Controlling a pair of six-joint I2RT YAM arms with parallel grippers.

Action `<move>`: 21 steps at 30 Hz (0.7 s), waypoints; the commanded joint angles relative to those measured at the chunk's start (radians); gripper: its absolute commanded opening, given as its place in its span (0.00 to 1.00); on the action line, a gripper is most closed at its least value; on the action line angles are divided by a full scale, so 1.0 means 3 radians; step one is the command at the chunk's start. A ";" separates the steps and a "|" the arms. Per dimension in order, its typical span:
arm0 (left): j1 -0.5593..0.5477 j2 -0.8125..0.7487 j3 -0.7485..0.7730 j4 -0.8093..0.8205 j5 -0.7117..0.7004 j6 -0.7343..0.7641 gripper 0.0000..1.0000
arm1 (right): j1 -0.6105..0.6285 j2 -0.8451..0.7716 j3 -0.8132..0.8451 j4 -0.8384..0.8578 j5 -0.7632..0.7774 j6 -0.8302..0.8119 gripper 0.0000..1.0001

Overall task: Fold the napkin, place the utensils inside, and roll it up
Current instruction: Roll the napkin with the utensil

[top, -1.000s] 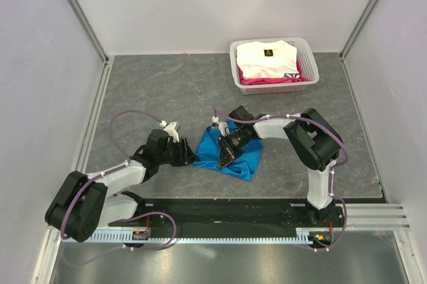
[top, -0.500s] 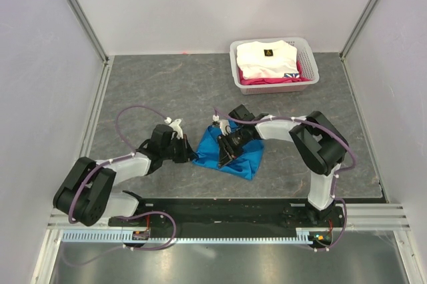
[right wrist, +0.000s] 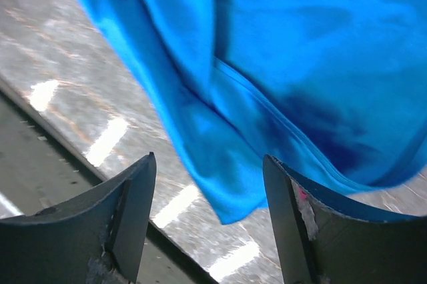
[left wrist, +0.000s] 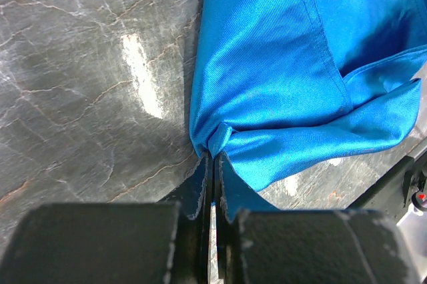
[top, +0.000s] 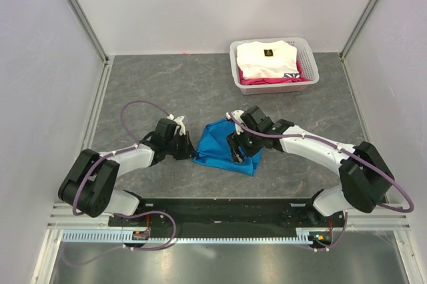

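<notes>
The bright blue napkin (top: pixel 222 147) lies rumpled and partly folded on the grey table, between the two arms. My left gripper (top: pixel 190 153) is shut on the napkin's left corner; in the left wrist view the cloth (left wrist: pixel 280 77) bunches right at the closed fingertips (left wrist: pixel 215 159). My right gripper (top: pixel 237 151) hovers over the napkin's right part with its jaws open. In the right wrist view the fingers (right wrist: pixel 137 191) stand wide apart above a loose napkin edge (right wrist: pixel 227 157), with nothing held. The utensils are out of view.
A white basket (top: pixel 307 81) with folded white and pink clothes stands at the back right. Grey walls enclose the table on three sides. A black rail (top: pixel 227 212) runs along the near edge by the arm bases.
The left gripper closed on the napkin's left corner. The right gripper let go of the cloth, opened, and drew back to the right as its arm stretched out low.
</notes>
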 commanded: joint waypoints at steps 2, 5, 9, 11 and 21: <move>0.0004 0.0041 0.0096 -0.0139 0.0082 0.0105 0.02 | 0.0131 0.0064 -0.0021 -0.0126 0.0419 -0.0081 0.73; 0.0004 0.0035 0.0096 -0.0159 0.0077 0.0105 0.02 | 0.0208 0.0192 -0.0032 -0.0137 0.0521 -0.0112 0.74; 0.0009 0.0041 0.0091 -0.0154 0.0092 0.0100 0.02 | 0.0290 0.0325 -0.0011 -0.0101 0.0598 -0.0163 0.74; 0.0004 0.0051 0.0096 -0.0154 0.0093 0.0100 0.02 | 0.0341 0.0376 0.0014 -0.0091 0.0644 -0.0188 0.74; 0.0009 0.0046 0.0117 -0.0170 0.0093 0.0100 0.02 | 0.0612 0.0617 0.0173 -0.0464 0.0787 -0.0015 0.72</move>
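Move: The right hand's target is the near folded edge of the napkin, about 3 cm back from its open fingers, roughly level sideways and 6 cm below. The napkin's near right corner lies some 5 cm back and 7 cm right, equally low; the pinched left corner is about 16 cm left and 1 cm ahead. From the left hand, the target edge is about 16 cm right and 4 cm back, at its own height. Down and then also back, the right hand sinks about 5.5 cm onto the napkin's near folded edge, its wrist swinging the fingers some 15 degrees steeper towards the table. They stay wide open to straddle the fold, the farther fingertip coming to press into the cloth. The left hand stays put, still pinching the left corner. ##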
